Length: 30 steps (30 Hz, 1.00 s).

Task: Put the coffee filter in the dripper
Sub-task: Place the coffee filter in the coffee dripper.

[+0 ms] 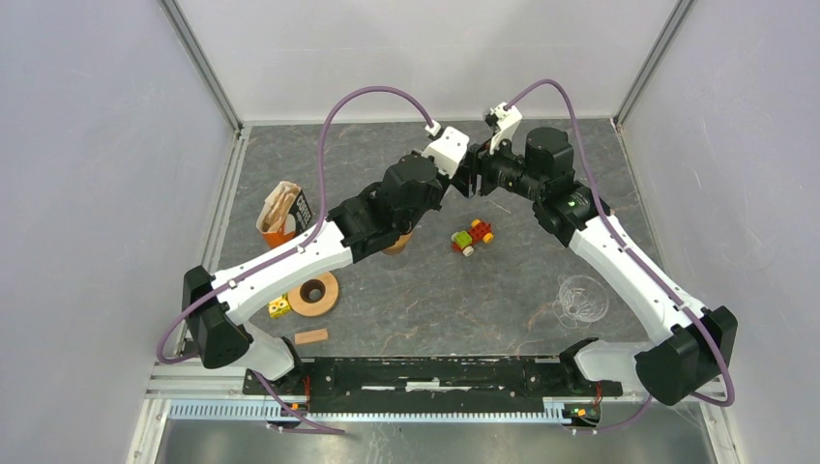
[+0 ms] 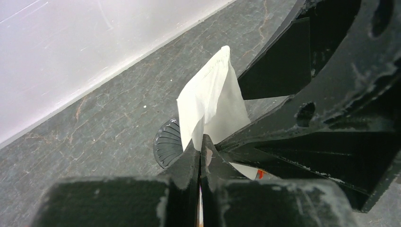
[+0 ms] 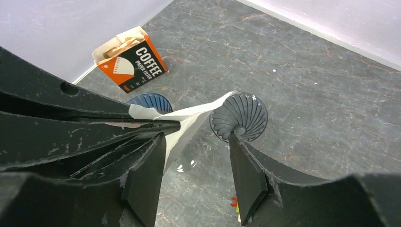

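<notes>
A white paper coffee filter [image 2: 213,101] sticks up from my left gripper [image 2: 201,142], which is shut on its lower edge. In the right wrist view the filter [image 3: 189,120] runs from the left gripper's black fingers [image 3: 94,123] to a point above the dripper [image 3: 239,117], a dark see-through ribbed cone on the slate floor. My right gripper [image 3: 197,137] is open, and the filter lies along its left finger. The dripper [image 2: 168,142] also shows just beside the left fingertips. In the top view both grippers [image 1: 462,179] [image 1: 481,166] meet at the back centre and hide the dripper.
An orange coffee filter box [image 1: 283,213] stands at the left. A toy car [image 1: 471,237], a wooden ring [image 1: 313,293], a yellow block [image 1: 279,306] and a wooden block [image 1: 311,336] lie nearer me. A clear glass vessel [image 1: 582,298] sits right. A bluish ribbed round thing [image 3: 150,101] shows behind the filter.
</notes>
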Available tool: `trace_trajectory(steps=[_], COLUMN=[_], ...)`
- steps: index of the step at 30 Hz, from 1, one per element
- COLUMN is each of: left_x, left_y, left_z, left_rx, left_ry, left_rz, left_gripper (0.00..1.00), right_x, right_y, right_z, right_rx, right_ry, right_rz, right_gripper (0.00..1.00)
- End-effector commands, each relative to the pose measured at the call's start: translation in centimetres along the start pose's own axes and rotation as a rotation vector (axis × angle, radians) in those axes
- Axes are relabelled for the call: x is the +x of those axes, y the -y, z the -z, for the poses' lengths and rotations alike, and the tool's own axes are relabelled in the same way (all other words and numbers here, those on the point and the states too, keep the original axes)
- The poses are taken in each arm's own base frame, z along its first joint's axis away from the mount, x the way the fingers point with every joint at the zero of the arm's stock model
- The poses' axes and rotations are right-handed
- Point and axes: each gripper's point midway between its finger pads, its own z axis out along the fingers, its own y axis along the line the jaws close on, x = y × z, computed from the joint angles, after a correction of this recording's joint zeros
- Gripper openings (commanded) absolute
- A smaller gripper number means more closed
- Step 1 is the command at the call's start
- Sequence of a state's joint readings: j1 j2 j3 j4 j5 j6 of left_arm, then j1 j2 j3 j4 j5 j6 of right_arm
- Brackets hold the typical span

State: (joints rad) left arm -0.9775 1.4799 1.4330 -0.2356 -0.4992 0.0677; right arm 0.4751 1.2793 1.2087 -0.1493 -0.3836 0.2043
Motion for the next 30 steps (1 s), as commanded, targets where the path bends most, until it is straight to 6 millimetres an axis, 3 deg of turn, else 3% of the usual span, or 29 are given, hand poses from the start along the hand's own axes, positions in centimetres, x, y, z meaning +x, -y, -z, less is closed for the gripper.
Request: trace_trajectory(steps=[1, 9, 17, 26, 30], left_x=[-1.9, -2.1, -1.5, -1.0, -1.6], left_y=[-0.4, -0.5, -1.0, -2.3, -2.4], left_z=[-0.1, 0.2, 0.1, -0.4, -0.3], left_rx=[-0.038, -0.035, -0.058, -0.148, -0.179], left_ry=[0.056, 0.062, 0.081, 0.103, 0.144], left_rz=[0.072, 0.084, 0.030, -0.089, -0.123], left_gripper=[0.02, 0.02, 0.02, 0.02, 0.02], right_x=[-0.5, -0.9, -0.8, -0.8, -0.7], right_y=[1.4, 2.3, 0.9, 1.4, 1.9], right_z=[0.2, 0.5, 0.0, 0.1, 0.4], right_rx=[0.085, 0.143, 0.064, 0.091, 0.129], right_ry=[0.019, 0.021, 0.024, 0.017, 0.013], right_rz=[0.042, 0.064, 0.034, 0.022, 0.030], right_gripper=[0.58, 0.45, 0.00, 0.00, 0.00])
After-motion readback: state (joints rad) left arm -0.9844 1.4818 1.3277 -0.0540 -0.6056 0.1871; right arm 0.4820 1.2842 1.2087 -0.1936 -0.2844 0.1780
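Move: The coffee filter hangs from the left fingers between the hands, its middle about 2 cm to the right hand's left and level with it. From that hand, the grey dripper lies some 9 cm ahead, 6 cm left and 29 cm down; the brick car, about 3 cm back, 5 cm right and 30 cm down. The blue dripper on its wooden collar stands roughly 9 cm left of the left hand, 2 cm back and 18 cm down. Right fingers ease about 2 cm forward-right and down, then shut on the filter's edge; left keeps its hold. ##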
